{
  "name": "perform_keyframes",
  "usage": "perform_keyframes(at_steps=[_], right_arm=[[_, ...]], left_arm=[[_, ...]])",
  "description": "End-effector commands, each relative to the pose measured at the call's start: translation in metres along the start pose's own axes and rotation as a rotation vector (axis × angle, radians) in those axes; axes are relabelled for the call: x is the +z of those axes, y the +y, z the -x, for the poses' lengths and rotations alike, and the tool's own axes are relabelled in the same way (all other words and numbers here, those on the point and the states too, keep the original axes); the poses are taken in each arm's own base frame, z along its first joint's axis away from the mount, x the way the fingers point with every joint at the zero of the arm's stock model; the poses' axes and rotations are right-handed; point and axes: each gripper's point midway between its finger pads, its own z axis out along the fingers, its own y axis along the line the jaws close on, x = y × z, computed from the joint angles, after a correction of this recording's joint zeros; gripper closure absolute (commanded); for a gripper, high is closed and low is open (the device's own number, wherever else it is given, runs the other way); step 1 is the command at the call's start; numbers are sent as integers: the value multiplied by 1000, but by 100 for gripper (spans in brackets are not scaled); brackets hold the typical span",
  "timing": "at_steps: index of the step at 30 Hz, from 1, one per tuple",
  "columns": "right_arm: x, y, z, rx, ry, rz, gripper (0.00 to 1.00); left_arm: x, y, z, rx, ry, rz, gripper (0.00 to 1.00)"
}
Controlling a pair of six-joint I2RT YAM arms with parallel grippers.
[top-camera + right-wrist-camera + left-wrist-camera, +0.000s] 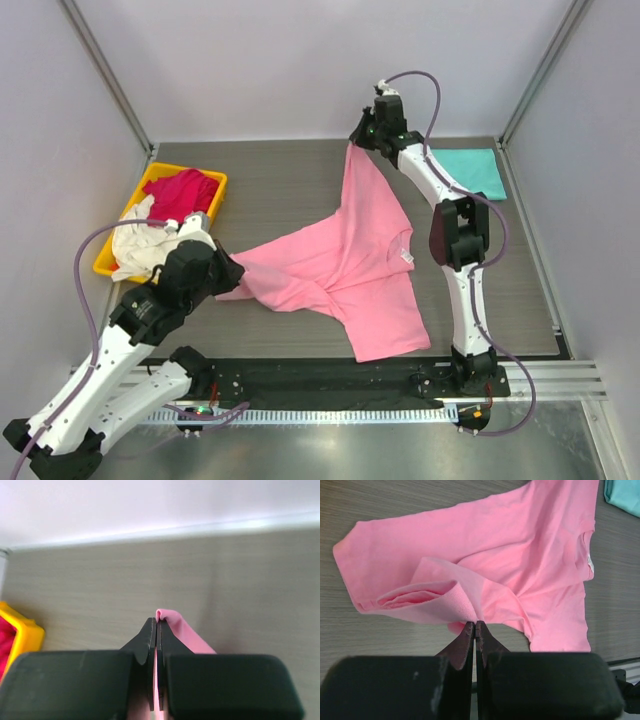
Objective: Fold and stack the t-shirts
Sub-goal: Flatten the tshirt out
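The light pink t-shirt [350,260] lies stretched across the middle of the table, partly bunched. My left gripper [232,275] is shut on a fold at its left edge; in the left wrist view that pink t-shirt [520,555] rises to the closed tips of the left gripper [475,624]. My right gripper [352,143] is shut on the shirt's far corner, lifted near the back wall; pink cloth [180,627] pokes out between the tips of the right gripper [156,621]. A folded teal t-shirt [470,172] lies at the back right. The crimson t-shirt [182,192] and the cream t-shirt [135,250] sit heaped in the bin.
A yellow plastic bin [106,262] stands at the left edge of the table, just behind my left arm; its corner [25,630] shows in the right wrist view. The teal t-shirt's edge [625,495] shows in the left wrist view. White walls enclose the table on three sides.
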Motion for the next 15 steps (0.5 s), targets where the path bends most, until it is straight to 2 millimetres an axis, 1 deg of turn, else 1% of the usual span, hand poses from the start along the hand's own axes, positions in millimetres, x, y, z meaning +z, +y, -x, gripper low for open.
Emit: perform_keyframes(at_steps=[1,2,3,4,5,9,10,11,12,13,14,15], right_arm=[[-7,44,81,-54,-225,110,99],[4,36,69,-53,-205,93,99],[1,42,84,-57,-243,103,99],[4,41,87,-64,-257,100,99],[12,39,87,-68,-274,94,99],[21,36,96,-92,-346,97,99],[24,29,98,-85,-370,65,99],[24,30,106,-87,-405,66,99],[34,23,100,-90,-407,47,99],[39,18,96,-90,-403,38,99],[38,26,107,-93,-445,62,99],[49,22,96,-100,-424,68,99]], left_arm=[[4,-6,15,-12,-79,-24,100],[4,-5,14,-15,-79,-24,100],[6,-5,13,-16,-78,-19,100],[7,-5,13,-19,-79,-22,100],[9,-5,11,-19,-74,-19,100],[18,-4,6,-21,-74,-22,100],[20,-4,6,-23,-80,-25,100],[23,-2,4,-19,-79,-18,100],[25,-2,4,-11,-80,-10,100],[28,-2,5,-8,-81,-9,100],[28,-3,7,-5,-85,-2,100],[30,-2,7,3,-82,5,100]])
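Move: Both grippers already pinch the pink t-shirt. Its middle lies about 30 cm behind the right gripper, 3 cm to the right and 16 cm below; the far table edge is some 10 cm ahead, dead in line sideways, and the folded teal shirt about 32 cm right, level. From the left gripper, the pink shirt's middle is roughly 10 cm ahead, 29 cm right and 20 cm below; the yellow bin stands 22 cm ahead and 23 cm left. Carry the right gripper's pinched end of the pink t-shirt forward about 7 cm towards the far table edge, rising 5 cm at first, then dipping slightly, while the fingers tilt up some 15 degrees. Meanwhile lower the left gripper 2.5 cm, easing it slightly forward, towards the table. Keep both grippers shut on the cloth. ##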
